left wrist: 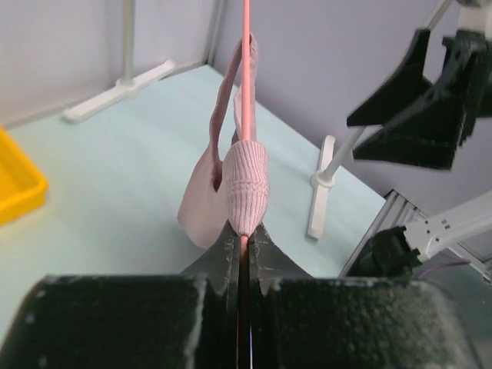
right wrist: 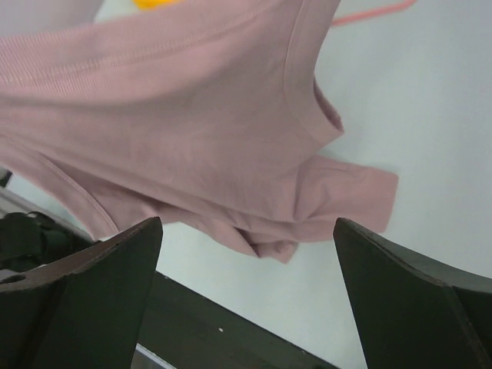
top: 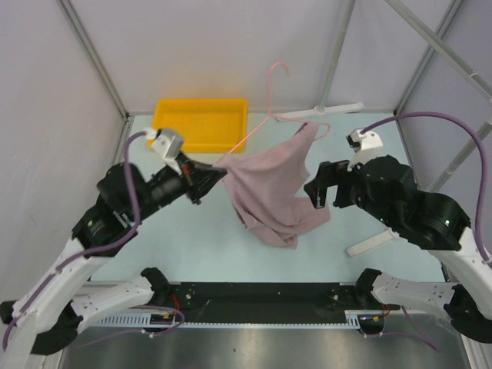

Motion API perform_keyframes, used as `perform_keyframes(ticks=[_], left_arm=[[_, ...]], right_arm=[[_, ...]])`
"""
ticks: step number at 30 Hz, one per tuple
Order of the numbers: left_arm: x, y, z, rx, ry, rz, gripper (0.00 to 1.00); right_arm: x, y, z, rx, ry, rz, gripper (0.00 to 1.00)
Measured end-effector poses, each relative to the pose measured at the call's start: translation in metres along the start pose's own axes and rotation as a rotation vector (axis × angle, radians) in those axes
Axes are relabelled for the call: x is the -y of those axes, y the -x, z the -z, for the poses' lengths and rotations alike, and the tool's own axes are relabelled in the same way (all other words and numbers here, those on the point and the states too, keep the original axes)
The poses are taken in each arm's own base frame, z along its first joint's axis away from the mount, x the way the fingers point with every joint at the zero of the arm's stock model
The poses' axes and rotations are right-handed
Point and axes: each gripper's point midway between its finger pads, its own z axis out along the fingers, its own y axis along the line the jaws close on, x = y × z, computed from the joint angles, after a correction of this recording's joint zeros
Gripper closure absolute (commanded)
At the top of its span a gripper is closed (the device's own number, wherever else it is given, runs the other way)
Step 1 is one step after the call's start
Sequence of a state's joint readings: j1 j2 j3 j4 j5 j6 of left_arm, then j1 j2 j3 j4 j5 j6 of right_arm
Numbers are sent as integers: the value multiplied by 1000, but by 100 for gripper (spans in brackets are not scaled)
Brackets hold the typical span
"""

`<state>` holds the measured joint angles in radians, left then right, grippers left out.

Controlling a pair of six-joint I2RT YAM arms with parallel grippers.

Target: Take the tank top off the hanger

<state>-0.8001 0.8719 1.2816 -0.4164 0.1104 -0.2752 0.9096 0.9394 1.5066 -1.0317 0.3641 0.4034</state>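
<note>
The light-pink wire hanger [top: 270,98] hangs tilted above the table, hook uppermost. My left gripper [top: 217,169] is shut on its lower left corner. In the left wrist view the wire [left wrist: 247,69] runs straight out from between the closed jaws [left wrist: 244,237], and a bunched strap of the tank top [left wrist: 246,181] sits just past the fingertips. The dusty pink tank top [top: 269,192] droops from the hanger, its hem resting on the table. My right gripper [top: 317,192] is open beside the garment's right edge, with nothing between its fingers. In the right wrist view the tank top [right wrist: 192,123] fills the space beyond the open gripper [right wrist: 247,223].
A yellow tray [top: 201,123] sits at the back left. White rack feet lie at the back [top: 338,110] and at the right [top: 373,244]. Grey frame poles rise at the corners. A black rail [top: 261,296] runs along the near edge.
</note>
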Motion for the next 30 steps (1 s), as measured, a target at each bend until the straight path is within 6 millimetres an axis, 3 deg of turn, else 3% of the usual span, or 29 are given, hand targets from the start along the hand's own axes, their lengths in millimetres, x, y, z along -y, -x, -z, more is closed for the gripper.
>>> perform_keyframes(ticks=[4, 6, 11, 15, 18, 23, 30], left_arm=[[-9, -24, 52, 27, 56, 67, 100], [-10, -32, 74, 54, 64, 110, 100], [-15, -58, 93, 36, 82, 177, 100], [-22, -75, 94, -25, 123, 191, 100], [-28, -86, 91, -75, 157, 193, 100], [-30, -97, 89, -123, 168, 195, 100], [-24, -100, 85, -139, 121, 178, 100]], right_arm=[[-34, 5, -25, -27, 99, 23, 0], [-62, 19, -40, -23, 160, 46, 0], [-126, 33, -78, -9, 284, 96, 0], [-157, 44, -91, 19, 348, 99, 0], [-168, 58, -90, 64, 379, 86, 1], [-171, 75, -92, 130, 369, 62, 1], [-161, 60, -118, 133, 303, 51, 9]])
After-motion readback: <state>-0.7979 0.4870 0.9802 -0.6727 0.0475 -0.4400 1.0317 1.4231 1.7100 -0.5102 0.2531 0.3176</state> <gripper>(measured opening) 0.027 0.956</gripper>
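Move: The hanger's neck, which the open right hand goes for, is about 15 cm ahead of that hand, 12 cm to its left and some 10 cm higher. The hanger's free right end stands roughly 13 cm straight ahead and 8 cm up; the tank top's body hangs 13 cm left, 5 cm ahead, slightly below. From the left hand, already gripping the hanger's left arm, the neck lies about 12 cm ahead, 13 cm right and 4 cm up. The hanger, tank top still on it, stays pinched in the left hand, which draws it about 6 cm back and left, then mostly down, 10 cm in all, tipping forward-down some 15 degrees. Meanwhile the open right hand sweeps some 19 cm left past the front of the cloth and forward, towards the hanger's neck, rising and then dipping at the end as it turns counter-clockwise. ##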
